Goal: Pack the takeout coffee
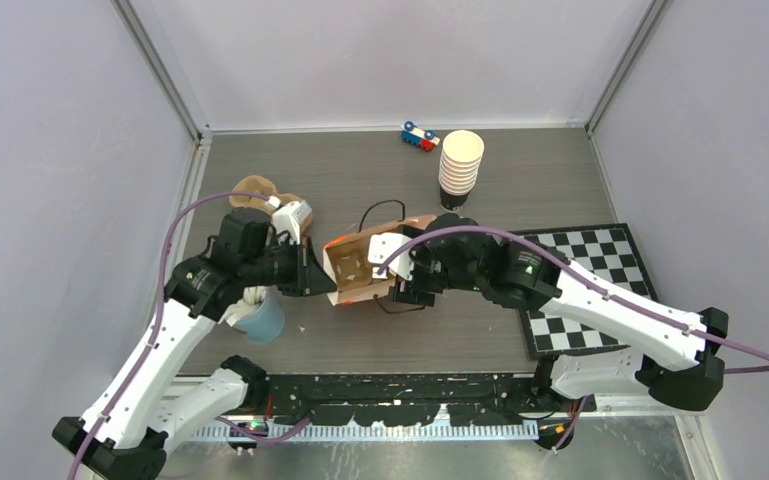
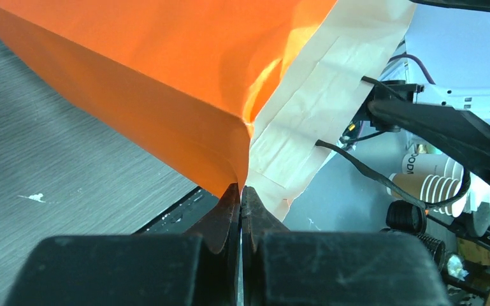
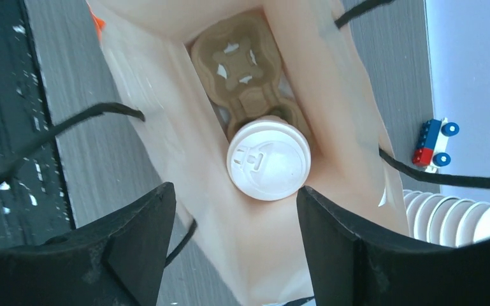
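The right wrist view looks down into the orange bag [image 3: 185,153]. Inside it, one takeout coffee [image 3: 269,159] with a round white lid sits in a brown cardboard carrier [image 3: 236,64]. My right gripper [image 3: 236,220] hangs open just above the lid, touching nothing. From above, the orange bag [image 1: 355,268] stands at the table's middle with my right gripper [image 1: 400,288] over its mouth, and the cup is hidden there. My left gripper [image 2: 241,189] is shut on the rim of the orange bag [image 2: 165,76], at the bag's left side [image 1: 312,276].
A tall stack of lidless cups [image 1: 460,165] and a small toy car [image 1: 420,136] stand behind the bag. A checkerboard [image 1: 585,290] lies to the right. A blue cup [image 1: 263,320] and brown carriers [image 1: 255,190] sit by the left arm.
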Motion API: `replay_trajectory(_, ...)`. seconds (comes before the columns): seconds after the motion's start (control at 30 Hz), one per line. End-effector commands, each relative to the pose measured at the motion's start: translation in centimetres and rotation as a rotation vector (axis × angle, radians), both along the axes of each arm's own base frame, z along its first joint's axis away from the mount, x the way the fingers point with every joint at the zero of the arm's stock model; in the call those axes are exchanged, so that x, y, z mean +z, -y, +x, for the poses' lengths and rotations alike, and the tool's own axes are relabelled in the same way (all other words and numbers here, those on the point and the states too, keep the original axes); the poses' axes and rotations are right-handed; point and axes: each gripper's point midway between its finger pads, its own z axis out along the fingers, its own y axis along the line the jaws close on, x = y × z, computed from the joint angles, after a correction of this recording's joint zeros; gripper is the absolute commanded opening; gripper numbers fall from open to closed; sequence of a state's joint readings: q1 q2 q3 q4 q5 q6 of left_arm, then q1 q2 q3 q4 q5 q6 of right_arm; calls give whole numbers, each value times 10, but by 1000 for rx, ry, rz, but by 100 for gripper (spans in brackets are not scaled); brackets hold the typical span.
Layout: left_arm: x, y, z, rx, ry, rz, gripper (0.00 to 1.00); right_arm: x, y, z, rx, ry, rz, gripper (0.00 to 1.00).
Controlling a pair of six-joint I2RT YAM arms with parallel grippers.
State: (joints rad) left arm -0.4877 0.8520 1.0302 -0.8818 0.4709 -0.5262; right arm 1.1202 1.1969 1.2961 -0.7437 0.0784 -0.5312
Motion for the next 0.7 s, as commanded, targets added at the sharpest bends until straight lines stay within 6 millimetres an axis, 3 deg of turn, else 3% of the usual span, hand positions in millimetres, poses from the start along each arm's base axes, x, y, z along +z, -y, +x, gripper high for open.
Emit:
replay_trajectory(0.0,16,3,5,27,-19,-25,0,46,-3,-18,-3,-66,160,76)
replay_trajectory(0.27,21,9,12,56,-114,-9,0,93,3,8,-239,-43,336,76)
replay_trajectory(0.47,25,12,15,92,-218,-4,0,164,14,36,-512,-25,578,75)
replay_trajectory(0.57,25,12,19,121,-271,5,2,171,31,52,-671,6,594,75)
replay_trajectory(0.67,23,8,23,158,-312,43,3,164,46,60,-803,-10,604,76)
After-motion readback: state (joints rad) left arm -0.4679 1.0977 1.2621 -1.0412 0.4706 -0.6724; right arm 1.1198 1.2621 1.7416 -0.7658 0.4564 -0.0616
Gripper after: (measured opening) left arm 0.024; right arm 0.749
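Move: The bag hangs tilted from the left hand, which already pinches the left corner of its rim; the bag's middle lies about 6 cm ahead, 9 cm right and 10 cm below that hand. From the open, empty right hand at the bag's mouth, the second coffee cup stands some 10 cm ahead, 14 cm right and 20 cm below. The packed cup sits about 4 cm ahead, 2 cm left and 16 cm down, the cup stack 24 cm ahead, 14 cm right and 14 cm down. Fingers shut, the left hand keeps its pinch on the bag's rim corner, easing it some 2.5 cm forward and a little up and right while tipping about 15 degrees further down. The right hand, fingers staying wide open, rises some 16 cm out of and away from the bag's mouth, drifting forward late in the rise, rolling its left side up and turning clockwise, each some 30 degrees. ##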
